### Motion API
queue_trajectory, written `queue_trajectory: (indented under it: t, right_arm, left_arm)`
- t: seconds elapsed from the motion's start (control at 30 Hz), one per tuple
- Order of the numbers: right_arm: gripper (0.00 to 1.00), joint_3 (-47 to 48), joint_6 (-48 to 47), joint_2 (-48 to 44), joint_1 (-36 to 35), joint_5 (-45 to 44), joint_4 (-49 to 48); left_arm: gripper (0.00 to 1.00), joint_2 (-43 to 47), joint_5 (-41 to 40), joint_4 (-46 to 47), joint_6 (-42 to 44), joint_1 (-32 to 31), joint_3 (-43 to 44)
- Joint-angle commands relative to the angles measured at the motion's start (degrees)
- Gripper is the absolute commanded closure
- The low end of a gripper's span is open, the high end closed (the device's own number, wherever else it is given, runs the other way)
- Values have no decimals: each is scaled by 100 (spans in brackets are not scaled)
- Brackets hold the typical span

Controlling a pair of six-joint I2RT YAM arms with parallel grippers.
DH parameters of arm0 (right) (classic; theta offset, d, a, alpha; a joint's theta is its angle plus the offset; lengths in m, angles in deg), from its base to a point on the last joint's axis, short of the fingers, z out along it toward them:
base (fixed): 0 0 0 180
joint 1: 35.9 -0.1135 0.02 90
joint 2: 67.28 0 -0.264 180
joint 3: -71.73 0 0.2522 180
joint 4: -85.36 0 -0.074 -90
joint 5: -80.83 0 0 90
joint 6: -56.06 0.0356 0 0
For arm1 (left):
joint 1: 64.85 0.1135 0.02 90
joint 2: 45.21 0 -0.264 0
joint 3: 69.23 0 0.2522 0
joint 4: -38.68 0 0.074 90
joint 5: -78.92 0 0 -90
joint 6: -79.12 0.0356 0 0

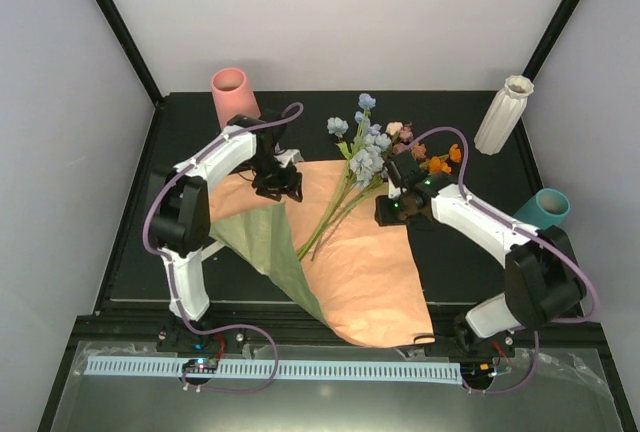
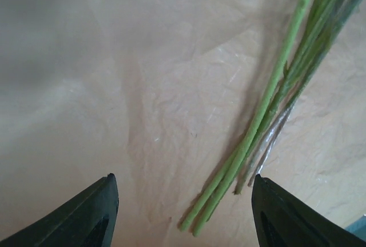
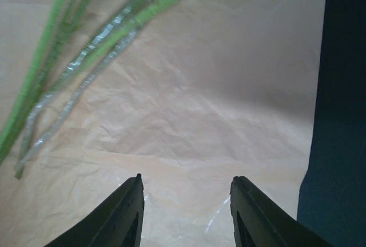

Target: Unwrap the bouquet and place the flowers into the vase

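The bouquet lies unwrapped: its peach-orange paper sheet [image 1: 370, 262] is spread flat, with an olive-green flap [image 1: 268, 242] folded over at the left. The flowers [image 1: 368, 147] rest on it, blooms toward the back and green stems [image 1: 330, 214] pointing forward-left. My left gripper [image 1: 277, 188] hovers open over the sheet's back left. In its wrist view the stem ends [image 2: 229, 184] lie between its fingertips [image 2: 183, 179], nearer the right one. My right gripper [image 1: 390, 208] is open over bare paper [image 3: 200, 115], right of the stems [image 3: 86, 52]. The white ribbed vase [image 1: 505, 112] stands upright at the back right.
A pink cylinder vase [image 1: 232, 92] stands at the back left, just behind my left arm. A teal cylinder vase [image 1: 546, 210] stands at the right edge beside my right arm. Dark table [image 3: 343, 115] shows past the paper's right edge.
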Motion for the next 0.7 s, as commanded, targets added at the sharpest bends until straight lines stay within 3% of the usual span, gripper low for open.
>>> queue_trajectory:
  t: [0.0,0.2,0.27,0.53,0.67]
  right_arm:
    - [56,-188,136,192,198,119,26]
    - [55,-139,175,536,440,327,-111]
    - [47,-73,166,635,524,408,-163]
    - [34,347,171,1213,788,209,-84]
    - [32,538,222,1471,967,-77,25]
  left_arm:
    - [34,380,586,-302,325,-83,-176]
    - [35,1518,941,-142,290,-246,-1763]
    - [35,1956,899,-173,161,-259,-2159]
    - [34,3466,513,-718,-93,-259,-2768]
    - [34,4138,594,-568,-345,-260,-3388]
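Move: Behind the open left hand, about 10 cm back, 2 cm left and 6 cm lower, lies the middle of the green flap of wrapping folded over the peach sheet. The stem ends lie some 10 cm back and 4 cm right of that hand; the pink vase stands 14 cm ahead, 7 cm left. For the right hand, the sheet's right edge is level with it, 4 cm right, 7 cm below; the blue flowers are 12 cm ahead, 4 cm left. Sweeping back towards the robot across the green flap, the left hand travels about 15 cm, almost level at first, then climbing some 5 cm as it passes the stem ends on their left, with its fingers held open. Meanwhile the right hand sinks about 5 cm towards the paper just inside its right edge, easing some 3 cm right and late forward, its fingers opening wider and tipping slightly back. ##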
